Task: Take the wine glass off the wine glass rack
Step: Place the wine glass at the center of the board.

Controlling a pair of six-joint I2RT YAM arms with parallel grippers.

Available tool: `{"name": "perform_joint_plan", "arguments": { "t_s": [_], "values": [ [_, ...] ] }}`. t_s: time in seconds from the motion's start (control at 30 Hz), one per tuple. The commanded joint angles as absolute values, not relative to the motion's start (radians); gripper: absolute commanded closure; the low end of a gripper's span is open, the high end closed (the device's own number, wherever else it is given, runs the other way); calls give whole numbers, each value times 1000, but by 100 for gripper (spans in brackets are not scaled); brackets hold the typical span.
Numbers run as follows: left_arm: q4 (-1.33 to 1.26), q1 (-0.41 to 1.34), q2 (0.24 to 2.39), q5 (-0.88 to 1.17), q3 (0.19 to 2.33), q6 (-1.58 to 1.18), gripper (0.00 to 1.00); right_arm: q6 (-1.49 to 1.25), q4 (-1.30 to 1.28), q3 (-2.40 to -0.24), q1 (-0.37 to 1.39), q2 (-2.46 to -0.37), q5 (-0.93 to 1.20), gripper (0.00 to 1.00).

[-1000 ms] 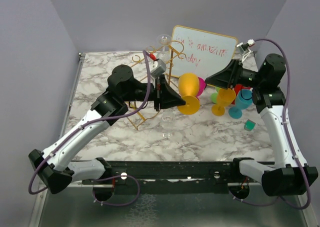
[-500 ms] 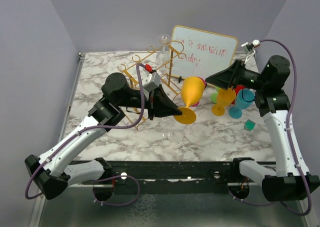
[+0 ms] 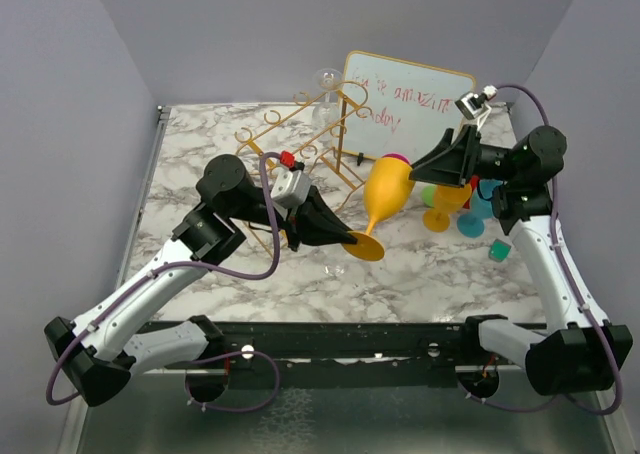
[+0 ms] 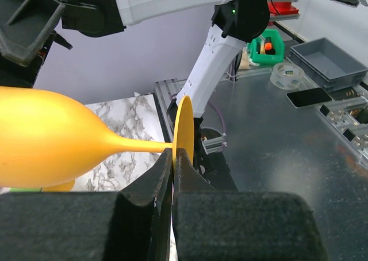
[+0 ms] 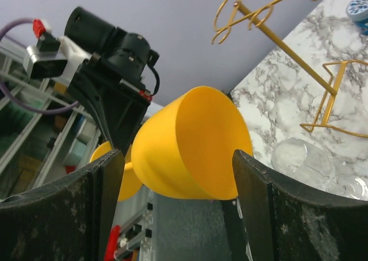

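A yellow wine glass hangs tilted above the table, clear of the gold wire wine glass rack. My left gripper is shut on the rim of its round foot; the stem and bowl stretch off to the left in the left wrist view. My right gripper stands open, one finger on each side of the bowl. I cannot tell whether its fingers touch the bowl. The rack's scroll ends show behind the glass.
A gold-framed whiteboard stands at the back. Coloured cups cluster at the right: a yellow goblet, a teal cup and a pink one. A clear glass lies on the marble; a green cube sits near the right arm.
My left arm has drawn back toward the near edge, carrying the yellow glass and tilting it. My right gripper has opened wider and come in around the bowl.
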State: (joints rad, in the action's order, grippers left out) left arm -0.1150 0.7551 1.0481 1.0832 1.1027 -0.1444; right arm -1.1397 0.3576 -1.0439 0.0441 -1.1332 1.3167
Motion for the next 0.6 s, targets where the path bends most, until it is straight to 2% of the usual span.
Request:
{"name": "perform_joint_plan", "arguments": {
  "t_s": [0.0, 0.13, 0.37, 0.57],
  "values": [
    [-153, 760, 1040, 1141, 1121, -109, 100, -1220, 512, -1039, 72, -1090, 1412, 19],
    [-175, 759, 1056, 1174, 1132, -112, 100, -1272, 596, -1058, 102, -1084, 1439, 22],
    [-218, 759, 1076, 1242, 1157, -74, 100, -1315, 636, -1056, 175, -1072, 1459, 35],
    [-91, 756, 1075, 1270, 1191, 74, 100, -1360, 697, -1057, 187, -1029, 1469, 45]
  ]
}}
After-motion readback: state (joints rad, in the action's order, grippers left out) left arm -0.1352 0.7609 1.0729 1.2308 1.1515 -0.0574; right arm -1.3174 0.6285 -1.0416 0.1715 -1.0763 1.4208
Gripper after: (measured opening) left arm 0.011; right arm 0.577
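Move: The orange wine glass is already in the left hand, held by its foot. Its bowl lies about 8 cm ahead of that hand, 4 cm to its right and nearly level. From the open right hand the bowl is some 5 cm left, 4 cm back and about level. Well below the right hand, by roughly 30 cm, a clear glass is about 11 cm left and level fore-and-aft, and a standing orange glass about 12 cm ahead and 11 cm right. The wine glass's bowl is met by the right hand, which draws back about 7 cm while drifting a little left and up, its open fingers partly closing around the rim side and its pointing direction swinging some 15 degrees counter-clockwise. The left hand keeps its pinch on the foot, eases back about 2 cm, turns slightly clockwise and tips the glass's bowl end up a little. ##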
